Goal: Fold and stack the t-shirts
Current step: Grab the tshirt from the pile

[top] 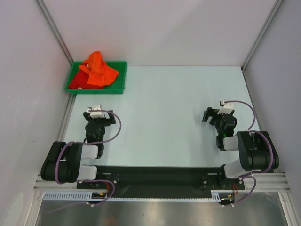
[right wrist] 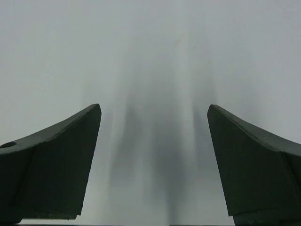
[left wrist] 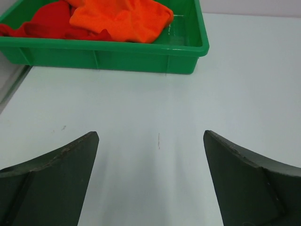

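A bright orange t-shirt (top: 99, 70) lies crumpled in a heap in the green tray (top: 121, 84) at the far left; a deeper red t-shirt (top: 76, 83) lies under it at the tray's left. Both show in the left wrist view, the orange t-shirt (left wrist: 123, 19) and the red t-shirt (left wrist: 47, 20). My left gripper (top: 97, 112) is open and empty over the table, short of the tray (left wrist: 141, 55), also seen in its wrist view (left wrist: 150, 139). My right gripper (top: 212, 113) is open and empty over bare table at the right, as its wrist view (right wrist: 154, 110) shows.
The pale table (top: 164, 117) runs between the arms. Grey walls with metal posts (top: 54, 28) close in the left, right and back sides. A black base rail (top: 155, 176) lies at the near edge.
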{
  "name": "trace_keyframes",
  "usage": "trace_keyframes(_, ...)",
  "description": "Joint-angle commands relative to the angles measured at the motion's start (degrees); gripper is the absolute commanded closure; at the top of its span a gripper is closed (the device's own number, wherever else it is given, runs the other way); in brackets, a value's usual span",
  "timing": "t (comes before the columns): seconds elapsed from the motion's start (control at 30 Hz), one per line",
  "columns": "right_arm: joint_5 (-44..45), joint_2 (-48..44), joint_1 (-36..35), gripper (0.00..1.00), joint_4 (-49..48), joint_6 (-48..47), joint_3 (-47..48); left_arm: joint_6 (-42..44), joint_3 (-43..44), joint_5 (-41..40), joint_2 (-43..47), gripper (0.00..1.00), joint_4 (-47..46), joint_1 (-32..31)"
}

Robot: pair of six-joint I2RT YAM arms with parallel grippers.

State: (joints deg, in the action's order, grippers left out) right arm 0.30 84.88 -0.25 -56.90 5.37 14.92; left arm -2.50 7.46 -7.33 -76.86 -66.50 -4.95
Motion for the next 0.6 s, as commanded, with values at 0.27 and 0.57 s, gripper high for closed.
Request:
trace_keyframes(0.27,1.29,-0.24,-0.19,0.00,-2.60,-4.14,1.52,2.85,5.71,-7.17,6.89,0.00,9.96,0.56)
trace_keyframes(0.57,17.55,-8.68,-6.16,0.00,24.37,-2.21,13.63,-10.98,19.13,-28.50,7.17,0.00,33.43,1.43)
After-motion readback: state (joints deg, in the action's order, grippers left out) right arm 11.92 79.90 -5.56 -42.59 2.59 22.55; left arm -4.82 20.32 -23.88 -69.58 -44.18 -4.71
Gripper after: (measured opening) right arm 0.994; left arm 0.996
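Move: The orange t-shirt on top of the pile in the green bin lies about 24 cm ahead of the left hand, some 2 cm to its left and roughly 4 cm lower. The red t-shirt sits about 8 cm to the left of the orange one and 4 cm nearer; the green bin's middle is about 21 cm ahead of the hand and 3 cm left. From the right hand the orange t-shirt is about 24 cm ahead and 59 cm to the left, near its height. The left hand, empty and wide open, sets off from rest over the bare table, swinging about 5 cm to its left and rising some 4 cm while easing a little forward towards the bin's left part and turning some 15 degrees counter-clockwise, short of the bin and touching nothing. The right hand, also empty and open, stays nearly in place until late, then lifts about 2.5 cm with a slight reach forward and a small roll, its left side dipping. ##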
